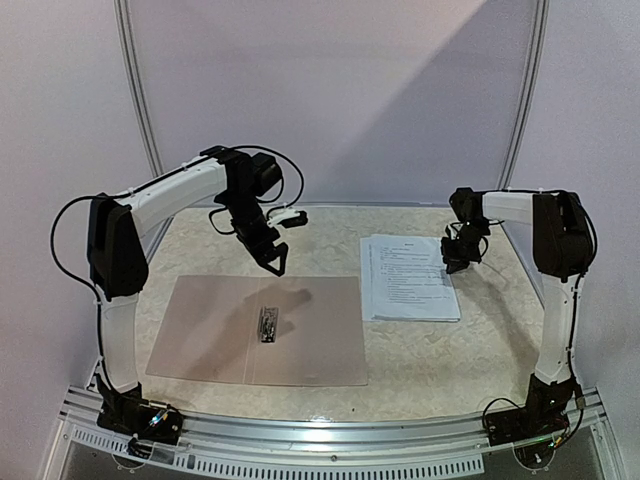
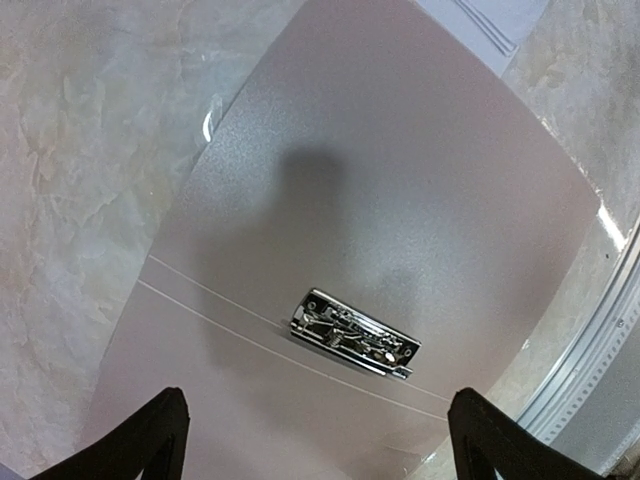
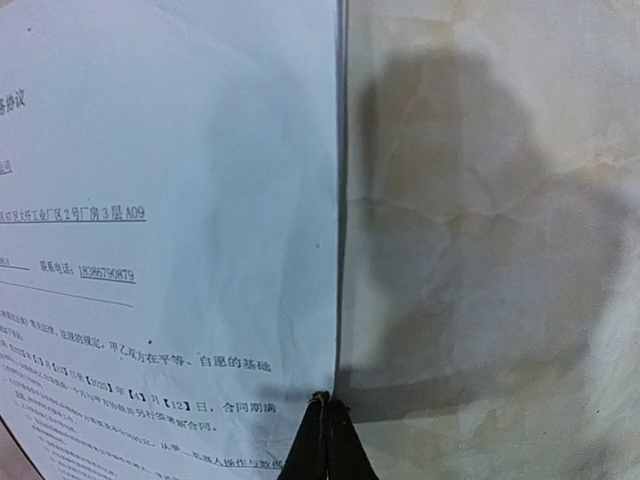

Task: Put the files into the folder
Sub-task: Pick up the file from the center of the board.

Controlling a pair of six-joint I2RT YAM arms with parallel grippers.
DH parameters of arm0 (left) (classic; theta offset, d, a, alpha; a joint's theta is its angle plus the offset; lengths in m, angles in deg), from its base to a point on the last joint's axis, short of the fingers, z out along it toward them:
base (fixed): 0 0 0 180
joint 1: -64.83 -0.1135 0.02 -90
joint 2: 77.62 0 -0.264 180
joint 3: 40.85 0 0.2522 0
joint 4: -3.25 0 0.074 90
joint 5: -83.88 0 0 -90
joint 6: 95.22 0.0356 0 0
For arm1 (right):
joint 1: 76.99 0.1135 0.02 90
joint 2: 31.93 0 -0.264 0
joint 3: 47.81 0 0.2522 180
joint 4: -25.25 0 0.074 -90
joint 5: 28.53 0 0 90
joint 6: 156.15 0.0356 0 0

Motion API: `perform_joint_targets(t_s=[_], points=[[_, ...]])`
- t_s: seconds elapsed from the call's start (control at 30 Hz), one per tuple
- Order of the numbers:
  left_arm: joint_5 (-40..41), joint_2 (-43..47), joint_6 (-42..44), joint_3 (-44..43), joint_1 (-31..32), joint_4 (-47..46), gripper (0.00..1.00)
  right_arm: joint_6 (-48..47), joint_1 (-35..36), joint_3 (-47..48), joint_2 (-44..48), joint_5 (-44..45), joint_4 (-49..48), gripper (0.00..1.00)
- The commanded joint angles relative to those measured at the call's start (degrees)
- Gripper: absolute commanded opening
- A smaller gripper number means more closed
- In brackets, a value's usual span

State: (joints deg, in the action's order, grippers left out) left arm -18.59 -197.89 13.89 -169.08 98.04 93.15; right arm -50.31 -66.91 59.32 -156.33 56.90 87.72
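The folder [image 1: 200, 330] lies open and flat on the left half of the table, its metal clip [image 1: 268, 324] at the middle fold. My left gripper [image 1: 277, 262] hangs open above the folder's far edge; in the left wrist view the folder [image 2: 380, 180] and clip [image 2: 352, 334] lie below the wide-apart fingers [image 2: 150, 440], with nothing between them. The files [image 1: 408, 278], white sheets printed with black text, lie stacked to the right of the folder. My right gripper [image 1: 452, 262] is at their right edge. In the right wrist view it [image 3: 328, 400] is shut on the edge of the files [image 3: 170, 200].
The marbled tabletop [image 3: 500, 250] shows bare to the right of the files. A metal rail [image 1: 330, 440] runs along the near edge between the two arm bases. A flat pale wall [image 1: 135, 90] rises behind the table.
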Motion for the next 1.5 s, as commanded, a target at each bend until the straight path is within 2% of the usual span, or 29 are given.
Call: perform_joint_targets(t_s=[0.0, 0.23, 0.4, 0.63, 0.97, 1.23, 1.47], points=[[0.6, -0.7, 0.8, -1.1, 0.2, 0.9, 0.92, 0.1, -0.2, 0.0, 2.2, 1.1, 1.3, 0.00], [0.5, -0.6, 0.5, -1.1, 0.2, 0.6, 0.92, -0.6, -0.2, -2.5, 8.3, 0.8, 1.3, 0.00], [-1.0, -2.1, -0.4, -2.2, 0.8, -0.7, 0.91, -0.6, -0.2, -6.4, 13.2, -2.6, 0.0, 0.00], [-2.5, -8.5, -1.3, -8.1, 6.3, -1.4, 0.90, 0.0, -0.2, -11.2, 17.4, -7.4, 0.6, 0.00], [-4.6, -16.2, -4.0, -11.3, 15.8, -8.5, 0.90, 0.2, -0.2, -25.3, 25.5, -9.6, 4.4, 0.00], [-3.7, -21.3, -7.2, -13.3, 20.5, -15.8, 0.90, 6.2, -0.3, -36.7, 31.4, -16.5, -4.7, 0.00], [-2.1, -22.8, -7.9, -13.4, 20.8, -17.5, 0.90, 12.1, -1.2, -42.5, 33.6, -20.6, -13.6, 0.00]])
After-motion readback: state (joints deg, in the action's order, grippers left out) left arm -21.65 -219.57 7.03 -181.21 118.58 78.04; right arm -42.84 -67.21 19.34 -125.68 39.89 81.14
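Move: The left hand hangs open some 13 cm above the table. The file's middle lies about 31 cm to its right and 6 cm ahead, the folder's middle some 10 cm back and 4 cm left, and the clip 8 cm back and 2 cm left. The right hand already has the file's right edge in its shut fingers. The file's middle is about 10 cm to its left and 3 cm back, the open folder's some 46 cm left and 20 cm back. Up about 6 cm first, then back roughly 16 cm while sinking most of the way down again, the right hand keeps its pinch on the file's right edge and drags the file towards the robot. The left hand, fingers still wide open, waits, then sweeps right about 19 cm, down and somewhat back, turning about 15 degrees clockwise, from over the folder to the file's lower left corner. ##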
